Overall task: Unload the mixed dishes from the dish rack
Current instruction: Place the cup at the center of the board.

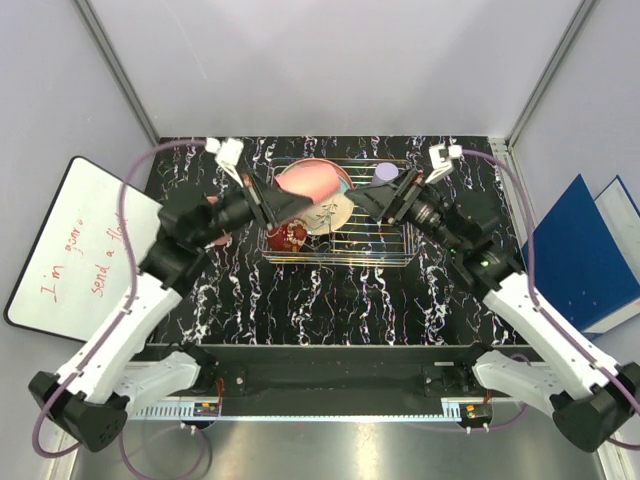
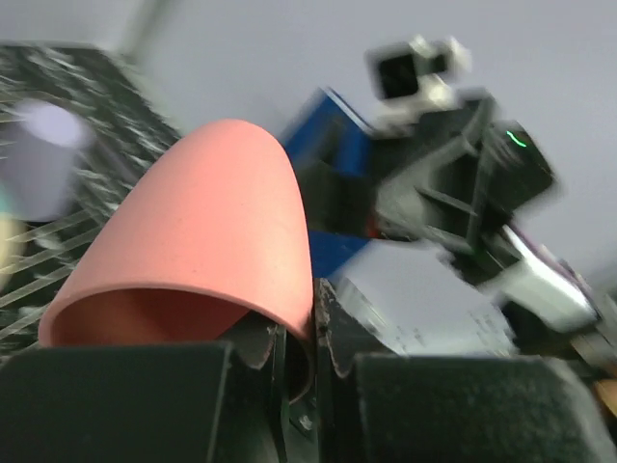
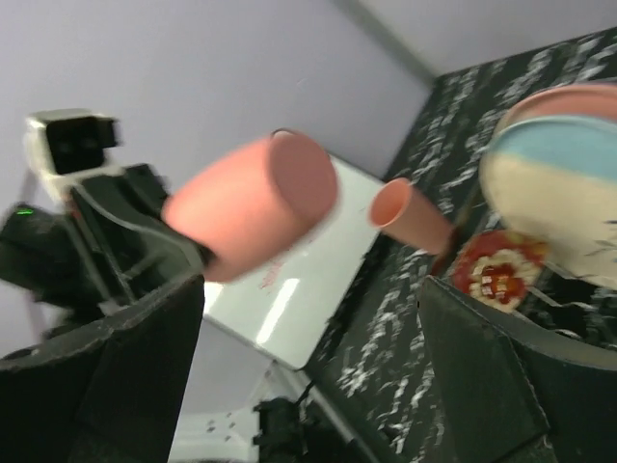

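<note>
My left gripper (image 1: 272, 207) is shut on the rim of a pink cup (image 2: 202, 222), one finger inside and one outside. It holds the cup (image 1: 295, 206) on its side above the left end of the dish rack (image 1: 390, 250). The right wrist view shows that cup (image 3: 255, 207) in the air. The rack holds a pink plate (image 1: 308, 178), a cream and blue plate (image 1: 338, 212), a red bowl (image 1: 287, 237) and a lavender cup (image 1: 386, 172). My right gripper (image 1: 378, 200) hangs open and empty over the rack's right half. A second pink cup (image 3: 410, 217) lies left of the rack.
A whiteboard (image 1: 80, 245) with red writing leans left of the black marbled table (image 1: 330, 300). Blue binders (image 1: 585, 250) stand to the right. Grey walls close in the back and sides.
</note>
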Controlling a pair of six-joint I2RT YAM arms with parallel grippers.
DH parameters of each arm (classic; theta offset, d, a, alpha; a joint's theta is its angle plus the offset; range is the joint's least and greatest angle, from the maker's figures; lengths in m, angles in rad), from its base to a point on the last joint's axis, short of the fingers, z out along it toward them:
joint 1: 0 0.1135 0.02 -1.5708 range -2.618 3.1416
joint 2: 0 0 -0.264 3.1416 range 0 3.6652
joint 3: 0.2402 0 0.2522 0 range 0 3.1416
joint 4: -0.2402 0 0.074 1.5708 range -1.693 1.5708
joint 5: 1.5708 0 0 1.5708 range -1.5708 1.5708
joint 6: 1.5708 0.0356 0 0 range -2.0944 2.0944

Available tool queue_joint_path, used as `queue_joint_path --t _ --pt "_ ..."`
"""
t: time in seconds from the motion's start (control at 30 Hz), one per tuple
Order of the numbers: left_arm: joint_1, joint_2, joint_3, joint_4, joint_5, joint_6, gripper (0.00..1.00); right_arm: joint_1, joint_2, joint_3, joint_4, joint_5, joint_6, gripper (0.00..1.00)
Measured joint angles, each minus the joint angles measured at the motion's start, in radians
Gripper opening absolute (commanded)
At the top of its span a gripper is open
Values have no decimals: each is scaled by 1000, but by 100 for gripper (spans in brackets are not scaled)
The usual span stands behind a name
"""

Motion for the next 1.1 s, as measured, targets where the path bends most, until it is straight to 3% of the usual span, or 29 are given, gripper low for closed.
queue_joint_path --t 0.1,0.23,0.33,0.4,0.67,1.1 --pt "4 102 316 -363 -252 129 0 0 -38 98 -219 181 -92 100" --pt "69 373 809 -775 -638 198 0 0 -47 185 -428 379 -169 100" --pt "136 574 1086 -1032 -824 214 0 0 -46 193 -547 475 -211 100" --pt "166 670 1190 -1127 -904 220 0 0 -42 193 -602 505 -228 100" --pt "275 757 1125 -1354 -994 210 0 0 -39 172 -690 532 -267 100" --pt "299 738 851 -1297 -951 228 0 0 -39 84 -701 525 -264 100"
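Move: The coral cup in the left fingers is bound for the spot of the standing coral cup, some 19 cm ahead, 23 cm left and 34 cm below the left hand. The flowered bowl stands about 14 cm ahead and 1 cm left of that hand, the plates roughly 23 cm ahead and 8 cm right, both about 30 cm lower. From the right hand, the purple cup lies about 20 cm ahead, 9 cm right and 29 cm below. The coral cup, still pinched by its rim in the left hand, swings left and forward off the rack with a small rise, then sinks some 20 cm towards the standing cup, while the wrist turns about 90 degrees from pointing right to forward-down. The right hand, empty and open, draws about 10 cm right and sinks 12, swinging clockwise and tipping down over the rack. ##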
